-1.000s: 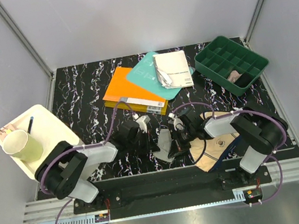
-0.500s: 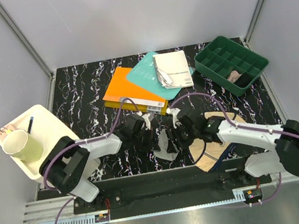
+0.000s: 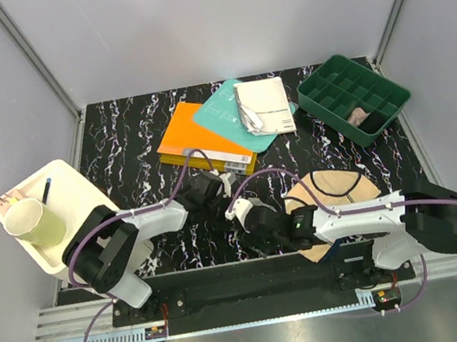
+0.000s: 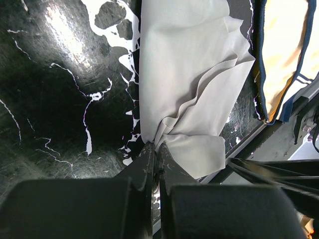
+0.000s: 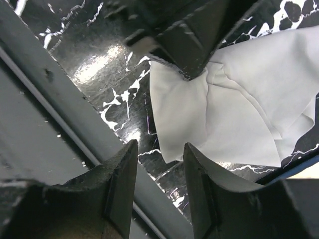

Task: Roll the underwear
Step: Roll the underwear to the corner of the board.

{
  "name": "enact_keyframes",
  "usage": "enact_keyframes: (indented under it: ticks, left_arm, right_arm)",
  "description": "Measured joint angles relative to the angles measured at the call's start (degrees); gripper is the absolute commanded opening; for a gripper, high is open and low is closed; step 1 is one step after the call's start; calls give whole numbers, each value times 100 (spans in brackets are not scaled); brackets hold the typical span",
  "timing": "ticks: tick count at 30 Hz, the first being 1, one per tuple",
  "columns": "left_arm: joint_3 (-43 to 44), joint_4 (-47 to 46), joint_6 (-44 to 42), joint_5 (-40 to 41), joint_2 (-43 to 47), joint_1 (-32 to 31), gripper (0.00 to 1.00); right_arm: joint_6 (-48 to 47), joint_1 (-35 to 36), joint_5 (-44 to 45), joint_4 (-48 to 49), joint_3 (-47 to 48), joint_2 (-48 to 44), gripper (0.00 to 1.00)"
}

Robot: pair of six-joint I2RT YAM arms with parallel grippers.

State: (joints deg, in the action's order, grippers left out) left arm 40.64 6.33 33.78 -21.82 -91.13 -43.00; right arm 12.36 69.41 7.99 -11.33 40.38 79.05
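Note:
The light grey underwear lies crumpled on the black marbled table. My left gripper is shut on one bunched corner of it. In the right wrist view the same grey underwear spreads out, with the left gripper pinching it from above. My right gripper is open just off the cloth's near corner, by the table's front edge, with nothing between its fingers. The beige underwear with navy edging lies flat to the right, partly under the right arm. In the top view both grippers meet at the table's front middle and hide the grey piece.
An orange book, a teal book and a white booklet lie at the back centre. A green compartment tray stands back right. A white tray with a cup sits at the left. The metal front rail runs close by.
My right gripper has opened and risen a little, turning toward the grey underwear's near corner. The left gripper stays shut on the cloth and has shifted slightly.

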Motion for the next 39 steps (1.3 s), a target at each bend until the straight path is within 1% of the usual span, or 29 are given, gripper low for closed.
enact_keyframes:
  ticks: [5, 12, 17, 20, 21, 23, 24, 26, 27, 29, 31, 32, 34, 35, 38, 39]
  left_arm:
    - [17, 22, -37, -15, -11, 2, 0]
    - [17, 22, -59, -22, -11, 2, 0]
    - [17, 22, -61, -26, -11, 2, 0]
    - [17, 22, -70, -28, -13, 4, 0]
    - [17, 22, -74, -33, -13, 4, 0]
    - [17, 28, -76, -44, -13, 7, 0]
    - [17, 28, -79, -44, -13, 7, 0]
    - [17, 28, -79, -46, -13, 7, 0]
    - [17, 28, -79, -46, -13, 7, 0]
    - [17, 28, -76, -44, -11, 7, 1]
    - [17, 28, -74, -44, -9, 7, 8]
    - [17, 33, -74, -39, 0, 7, 20]
    - [9, 129, -74, -31, 44, 33, 31]
    - [-4, 203, -70, -11, 79, 61, 43]
    - [-94, 407, -26, -31, 339, 192, 55]
    - [-140, 483, -28, 22, 455, 258, 56]
  right_arm:
    - [-203, 310, 466, 105, 109, 289, 49]
    - [-345, 514, 866, 251, 214, 568, 49]
    - [-365, 568, 1069, 269, 247, 962, 46]
    - [-358, 601, 1257, 249, 367, 1132, 38]
    - [-358, 610, 1292, 245, 400, 1169, 31]
    - [-343, 625, 1421, 232, 461, 1257, 25]
    - [-330, 632, 1497, 216, 487, 1290, 19]
    - [-295, 632, 1556, 192, 538, 1340, 15]
    - [-278, 634, 1569, 195, 560, 1362, 8]
    - [-249, 636, 1576, 175, 586, 1377, 3]
    - [-232, 636, 1556, 164, 595, 1377, 0]
    - [-221, 636, 1541, 164, 595, 1373, 0]
    - [-201, 634, 1462, 168, 588, 1340, 0]
    - [-195, 634, 1368, 173, 570, 1305, 0]
    - [-146, 601, 1027, 243, 428, 1110, 0]
    - [-120, 551, 798, 282, 326, 986, 0]
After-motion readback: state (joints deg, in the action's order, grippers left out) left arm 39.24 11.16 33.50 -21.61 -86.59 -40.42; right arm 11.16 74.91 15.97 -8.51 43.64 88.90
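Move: Beside the left fingertips, which still pinch the rolled edge, the underwear's loose near end lies about 3 cm back and 4 cm to the right, 1 cm lower. From the open right hand that near end is about 2 cm ahead, 2 cm left and 4 cm below. The tan bag sits about 19 cm to the right hand's right and 4 cm farther out; the orange folders, about 27 cm ahead and 9 cm left. Sinking about 3 cm onto the underwear's near end, the right hand also works a little left and forward, its fingers tilting some 15 degrees, then shuts on the cloth and draws it back about 2 cm. The left hand keeps its pinch until then, and at the end opens about halfway, pulling off some 2 cm to the left. ##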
